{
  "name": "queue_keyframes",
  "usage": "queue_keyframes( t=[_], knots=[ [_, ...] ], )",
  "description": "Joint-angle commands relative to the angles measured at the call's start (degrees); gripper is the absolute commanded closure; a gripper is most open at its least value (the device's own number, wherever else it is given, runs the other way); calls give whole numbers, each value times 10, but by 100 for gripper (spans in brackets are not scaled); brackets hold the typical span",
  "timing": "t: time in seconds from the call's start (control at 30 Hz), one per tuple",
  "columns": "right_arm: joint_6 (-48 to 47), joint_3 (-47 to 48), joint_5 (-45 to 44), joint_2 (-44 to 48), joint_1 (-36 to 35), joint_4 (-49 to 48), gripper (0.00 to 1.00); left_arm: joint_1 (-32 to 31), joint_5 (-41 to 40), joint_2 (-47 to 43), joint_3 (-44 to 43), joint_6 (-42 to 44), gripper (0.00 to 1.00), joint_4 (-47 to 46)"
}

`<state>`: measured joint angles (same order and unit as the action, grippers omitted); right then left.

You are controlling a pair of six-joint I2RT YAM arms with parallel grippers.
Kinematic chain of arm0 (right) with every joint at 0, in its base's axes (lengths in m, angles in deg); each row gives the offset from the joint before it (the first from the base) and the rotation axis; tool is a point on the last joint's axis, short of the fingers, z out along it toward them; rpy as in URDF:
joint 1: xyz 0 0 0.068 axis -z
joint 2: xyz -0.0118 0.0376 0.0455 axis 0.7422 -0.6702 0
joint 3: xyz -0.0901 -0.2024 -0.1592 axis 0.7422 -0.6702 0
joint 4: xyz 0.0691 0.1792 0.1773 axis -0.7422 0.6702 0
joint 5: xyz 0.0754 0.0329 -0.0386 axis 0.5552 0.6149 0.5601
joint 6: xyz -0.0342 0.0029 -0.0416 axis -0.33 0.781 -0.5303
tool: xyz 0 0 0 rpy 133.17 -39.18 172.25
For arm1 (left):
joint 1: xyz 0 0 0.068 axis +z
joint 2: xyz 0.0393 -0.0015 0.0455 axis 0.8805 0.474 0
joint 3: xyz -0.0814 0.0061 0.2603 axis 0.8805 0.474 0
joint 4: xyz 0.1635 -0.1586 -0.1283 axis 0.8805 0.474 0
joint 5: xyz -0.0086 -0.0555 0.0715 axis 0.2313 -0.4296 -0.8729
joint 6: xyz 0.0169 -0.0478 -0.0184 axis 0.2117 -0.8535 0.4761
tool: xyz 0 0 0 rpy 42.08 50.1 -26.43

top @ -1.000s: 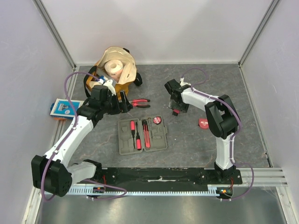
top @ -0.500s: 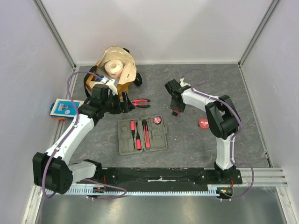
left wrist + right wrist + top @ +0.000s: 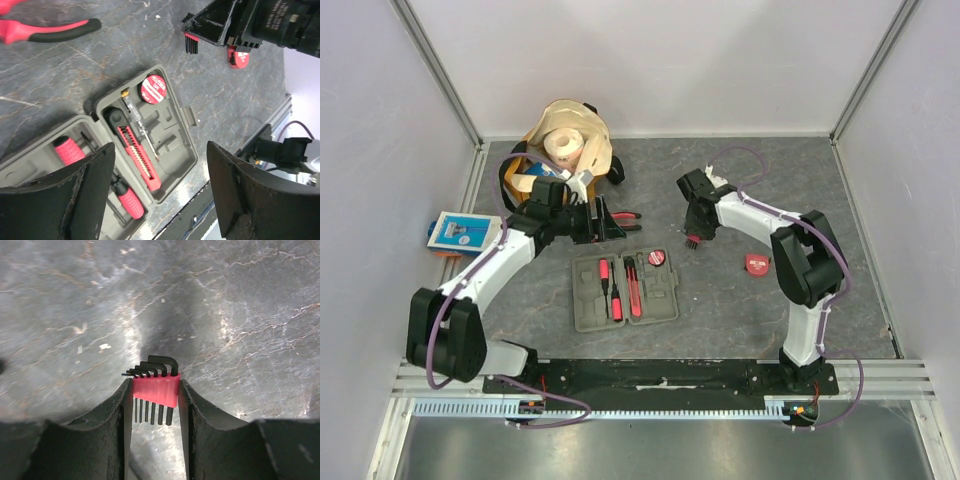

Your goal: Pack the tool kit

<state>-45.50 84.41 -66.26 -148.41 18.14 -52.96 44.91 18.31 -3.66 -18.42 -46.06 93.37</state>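
The grey tool case (image 3: 662, 297) lies open near the middle. It holds red-handled screwdrivers (image 3: 604, 270), a red knife (image 3: 137, 157) and a round red roll of tape. Red-and-black pliers (image 3: 626, 215) lie on the table behind the case. My left gripper (image 3: 599, 221) hovers open at their near end, with the case (image 3: 176, 131) showing between its fingers (image 3: 75, 192). My right gripper (image 3: 154, 390) is shut on a red holder of black hex keys (image 3: 156, 386), which hangs just above the table right of the case (image 3: 692, 240).
A tan-and-yellow bag with a paper roll (image 3: 567, 150) stands at the back left, close behind my left gripper. A blue-and-white packet (image 3: 460, 230) lies by the left wall. A small red item (image 3: 757, 264) sits on the table right of the case.
My right gripper has closed on the hex key holder. My left arm has swung right, bringing its gripper over the pliers' near end.
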Motion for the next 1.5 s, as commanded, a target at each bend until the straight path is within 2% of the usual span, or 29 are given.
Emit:
queue_keyframes(
  t=[0.0, 0.17, 0.27, 0.43, 0.67, 0.87, 1.13, 1.23, 1.47],
  knots=[
    [-15, 10, 45, 65, 0, -26, 60, -6, 93, 46, -25, -41, 21, -71],
    [-30, 42, 102, 87, -12, -32, 61, -18, 139, 110, -71, -62, 23, -82],
    [-31, 60, 116, 98, -28, -39, 61, -31, 155, 130, -83, -101, 25, -124],
    [-8, 89, 145, 108, -44, -50, 61, -50, 136, 156, -83, -184, 32, -195],
    [15, 117, 179, 111, -51, -56, 60, -67, 140, 182, -108, -174, 35, -190],
    [29, 119, 201, 117, -52, -63, 60, -71, 104, 173, -111, -164, 36, -175],
    [39, 119, 222, 119, -52, -63, 60, -70, 66, 161, -111, -166, 57, -175],
    [40, 116, 230, 119, -52, -62, 60, -71, 70, 165, -111, -168, 61, -180],
    [29, 109, 232, 116, -53, -63, 61, -70, 101, 171, -108, -184, 76, -196]
  ],
)
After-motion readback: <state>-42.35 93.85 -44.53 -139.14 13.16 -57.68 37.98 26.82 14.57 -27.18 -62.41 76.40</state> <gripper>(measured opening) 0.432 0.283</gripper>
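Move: The right hand holds the red hex key set just above the table; the left gripper, where it is bound, waits about 22 cm left, 5 cm back and 14 cm higher. The open case's middle lies roughly 18 cm left and 13 cm back of the right hand, the pliers some 21 cm left and 5 cm ahead. From the left hand, the keys are about 22 cm right, 5 cm ahead and 14 cm below. Right hand lifts its held hex keys 15 cm and leftward; left hand reaches 9 cm right, closing around them. ##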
